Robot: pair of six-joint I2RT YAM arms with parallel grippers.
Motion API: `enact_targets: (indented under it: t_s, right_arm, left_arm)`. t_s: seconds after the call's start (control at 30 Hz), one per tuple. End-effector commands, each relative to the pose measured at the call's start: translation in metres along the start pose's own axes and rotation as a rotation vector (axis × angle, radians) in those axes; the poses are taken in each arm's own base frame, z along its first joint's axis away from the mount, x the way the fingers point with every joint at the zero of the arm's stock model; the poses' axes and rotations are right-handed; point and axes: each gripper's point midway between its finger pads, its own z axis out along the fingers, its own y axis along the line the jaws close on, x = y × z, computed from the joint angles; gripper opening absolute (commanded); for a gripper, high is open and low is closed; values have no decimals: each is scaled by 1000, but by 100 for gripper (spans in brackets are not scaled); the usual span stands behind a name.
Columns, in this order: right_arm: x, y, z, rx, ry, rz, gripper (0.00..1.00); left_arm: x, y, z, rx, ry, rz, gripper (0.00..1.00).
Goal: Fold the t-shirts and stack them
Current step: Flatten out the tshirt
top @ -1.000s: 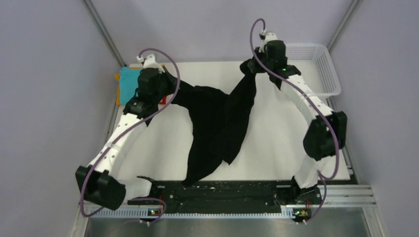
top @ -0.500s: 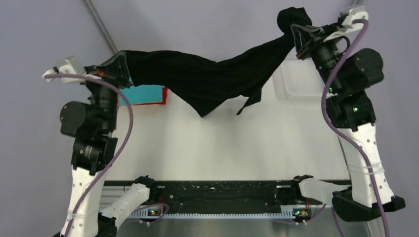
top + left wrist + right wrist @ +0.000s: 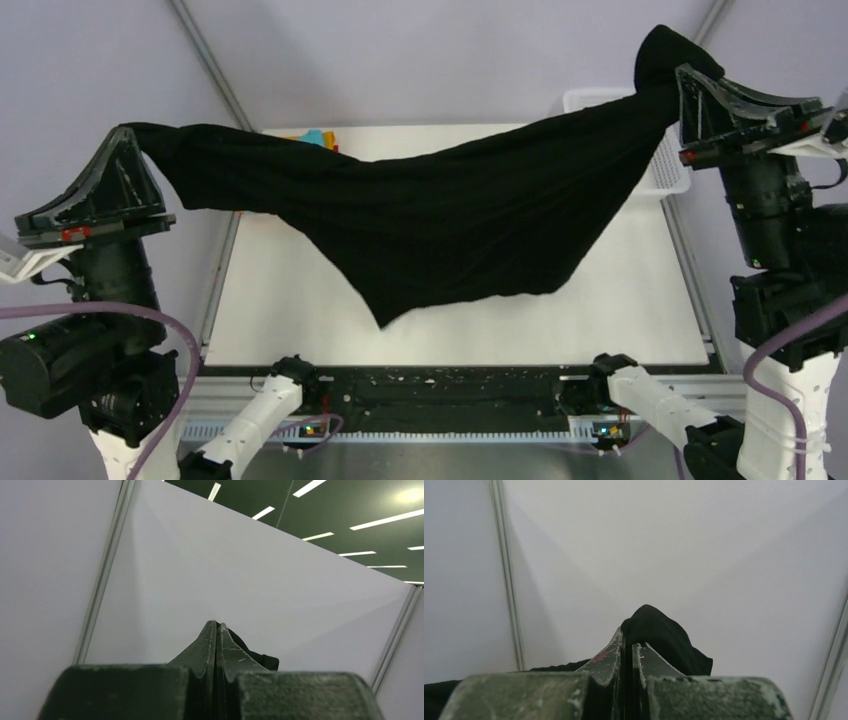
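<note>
The large black t-shirt (image 3: 440,215) hangs stretched in the air between both arms, sagging to a point over the table's middle. My left gripper (image 3: 128,132) is shut on its left end, high at the left; a bit of black cloth (image 3: 255,657) shows behind its tip (image 3: 217,625). My right gripper (image 3: 682,72) is shut on its right end, high at the right; bunched black cloth (image 3: 659,630) bulges over its tip (image 3: 628,636). A sliver of the folded teal shirt (image 3: 315,137) shows at the table's far left, mostly hidden by the black shirt.
The white mesh basket (image 3: 668,160) stands at the far right of the table, partly behind the shirt and the right arm. The white tabletop (image 3: 290,300) lies below the shirt. Grey booth walls and metal posts enclose the table.
Both arms have risen and spread wide apart toward the camera. The black shirt, which hung crumpled above the table, is now lifted and pulled out broad between the grippers.
</note>
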Motion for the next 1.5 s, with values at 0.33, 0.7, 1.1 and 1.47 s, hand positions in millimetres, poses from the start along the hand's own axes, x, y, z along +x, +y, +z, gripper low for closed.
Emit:
enact_targets:
  t_s: [0.33, 0.7, 1.1, 1.47]
  right_arm:
    - [188, -57, 82, 271, 323, -63, 0]
    - [505, -65, 58, 312, 859, 76, 62]
    - [505, -21, 9, 225, 983, 194, 99]
    - [512, 65, -152, 235, 1327, 475, 99]
  left_arm:
    - [222, 115, 48, -589, 438, 305, 0]
    - [489, 196, -84, -730, 1154, 165, 99]
    - [549, 129, -79, -376, 1363, -109, 99]
    - [646, 110, -94, -271, 1578, -186, 99]
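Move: The black t-shirt already hangs stretched between both shut grippers. The left hand's share goes to the table about 27 cm ahead and 55 cm down, with the folded stack's middle some 35 cm ahead and 2 cm left of that hand. The right hand's spot lies roughly 32 cm ahead, 4 cm left and 55 cm down; the white basket is about 33 cm ahead of it, 13 cm right and 50 cm below. Both hands cast the held shirt forward and down onto the table, dropping nearly 50 cm while reaching some 30 cm forward, with the wrists tipping from up-and-forward to point down, and the fingers spread wide near the bottom to let go of the cloth. Then, still open, the left sweeps about 13 cm right and 8 cm forward from beside the stack, turning clockwise, while the right first lifts slightly, then draws back around 14 cm and a little left over the shirt, sinking again at the end. ##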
